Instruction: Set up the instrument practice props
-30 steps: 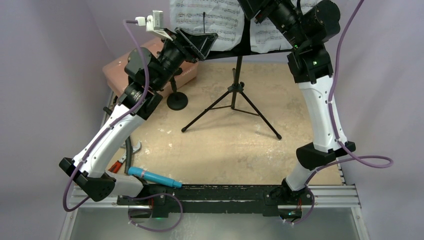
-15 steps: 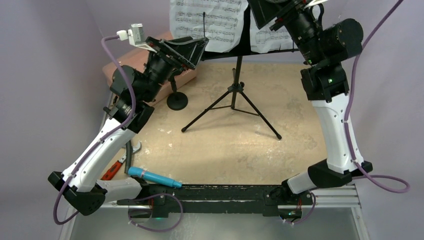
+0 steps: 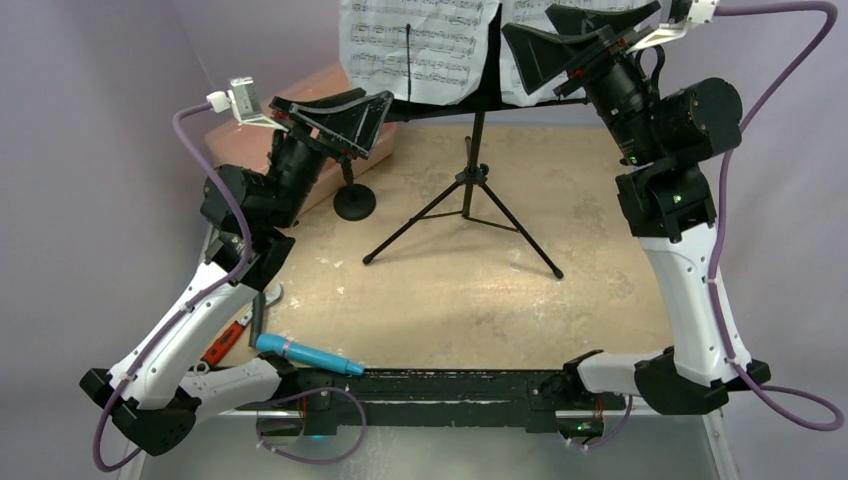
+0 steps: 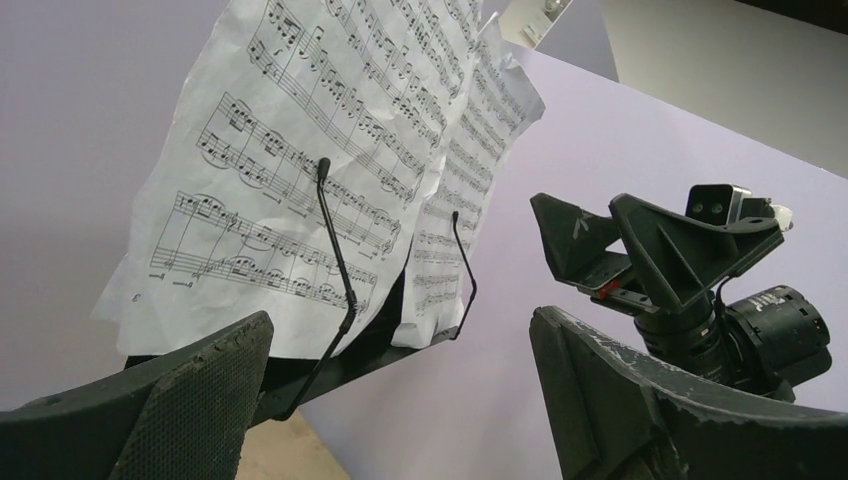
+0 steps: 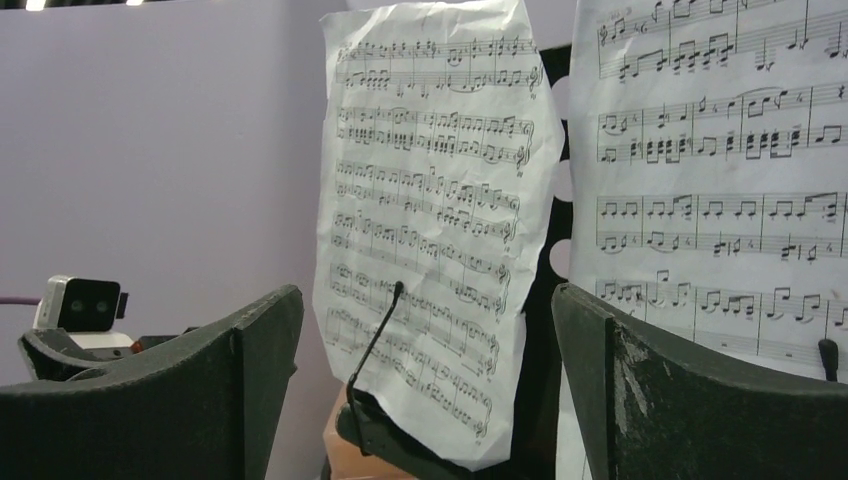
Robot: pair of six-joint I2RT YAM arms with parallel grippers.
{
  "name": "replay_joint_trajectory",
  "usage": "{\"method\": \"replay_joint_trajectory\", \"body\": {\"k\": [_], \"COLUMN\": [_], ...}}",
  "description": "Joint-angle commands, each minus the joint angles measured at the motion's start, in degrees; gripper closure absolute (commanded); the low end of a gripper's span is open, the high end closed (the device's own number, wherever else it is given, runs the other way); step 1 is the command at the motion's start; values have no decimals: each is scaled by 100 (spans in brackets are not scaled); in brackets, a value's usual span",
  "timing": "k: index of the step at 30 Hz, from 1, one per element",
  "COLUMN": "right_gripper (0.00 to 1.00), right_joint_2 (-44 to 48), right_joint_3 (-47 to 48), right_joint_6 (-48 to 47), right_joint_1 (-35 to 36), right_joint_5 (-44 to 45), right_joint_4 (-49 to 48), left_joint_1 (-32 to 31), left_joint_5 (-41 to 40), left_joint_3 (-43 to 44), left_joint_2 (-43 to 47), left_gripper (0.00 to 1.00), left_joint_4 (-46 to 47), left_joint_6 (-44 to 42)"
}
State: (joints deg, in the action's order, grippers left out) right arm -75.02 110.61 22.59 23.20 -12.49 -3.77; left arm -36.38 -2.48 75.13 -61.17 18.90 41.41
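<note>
The black tripod music stand [image 3: 470, 195] stands at the back middle. Two white sheet-music pages rest on its desk, one on the left [image 3: 415, 45] and one on the right [image 3: 518, 60], each behind a thin wire arm. My left gripper [image 3: 372, 122] hangs open just left of the desk's lower edge, holding nothing; through its fingers [image 4: 170, 400] I see both pages [image 4: 300, 170]. My right gripper [image 3: 530, 35] is open in front of the right page, apart from it [image 5: 710, 170]. The small round-based mic stand [image 3: 354, 203] stands under the left arm. The cyan-blue microphone [image 3: 305, 354] lies at the near edge.
A pink box [image 3: 250, 130] sits at the back left behind the left arm. A red-handled tool [image 3: 225, 340] lies near the left arm's base. The tripod legs [image 3: 520, 240] spread across the middle. Purple walls close in on three sides.
Both grippers opened wide and drew back from the pages, the left arm moving left and the right arm moving right. Both pages stayed on the stand.
</note>
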Motion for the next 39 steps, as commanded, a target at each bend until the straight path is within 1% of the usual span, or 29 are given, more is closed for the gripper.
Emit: {"method": "replay_joint_trajectory", "body": {"k": [1,6,11,17,22,24,28,32,35,39], "right_gripper": [2,2,2,2,2,2,2,2,2,2], "right_joint_2": [330,603,909,1413,1830,1971,2310,2695,2968,3275], "right_joint_3": [-231,-477,-737,-1318,-1900,-2179,-2732,-3311,-3734,-4271], "right_joint_6": [185,101,-50,-344,-463,-461,-453,-490,-508,-491], "right_joint_1": [18,23,18,18,18,18,22,22,22,18], "right_joint_5": [34,-25,-81,-254,-413,-558,-743,-711,-561,-421], "right_joint_4": [-1,357,857,1295,1549,1655,1942,2251,2415,2512], "left_joint_1": [0,2,6,6,2,8,6,4,2,3], "left_joint_5": [-131,-195,-337,-850,-1368,-1547,-1813,-1984,-2085,-2105], "left_joint_3": [-236,-510,-780,-1161,-1406,-1551,-1963,-2365,-2593,-2718], "left_joint_2": [264,591,1078,1851,2313,2411,2478,2315,2080,1664], "left_gripper": [1,1,1,1,1,1,1,1,1,1], "left_joint_4": [221,112,-414,-1423,-2591,-3011,-3705,-4143,-4287,-4303], "left_joint_6": [116,90,-110,-263,-249,-120,238,753,1115,1349]}}
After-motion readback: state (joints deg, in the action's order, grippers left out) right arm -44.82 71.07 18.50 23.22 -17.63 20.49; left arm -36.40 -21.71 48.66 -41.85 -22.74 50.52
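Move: The sheet music just set on the stand's left half has its middle some 14 cm ahead of my left hand, 7 cm to its right and 9 cm above it. The right-hand sheet stands about 22 cm to the right of that one. Below my left hand, the little microphone stand is roughly 20 cm ahead, 10 cm left and 47 cm down. From my right hand the left sheet is about 14 cm ahead, 16 cm left, nearly level. Both hands, empty and still wide open, leave the music stand. I ease my left hand back and left away from the sheets, then drop it steeply, nearly 30 cm down in all, coming slightly forward again as its fingers tip down some 45 degrees. My right hand sinks about 24 cm and backs off 6 cm, tipping down too. ##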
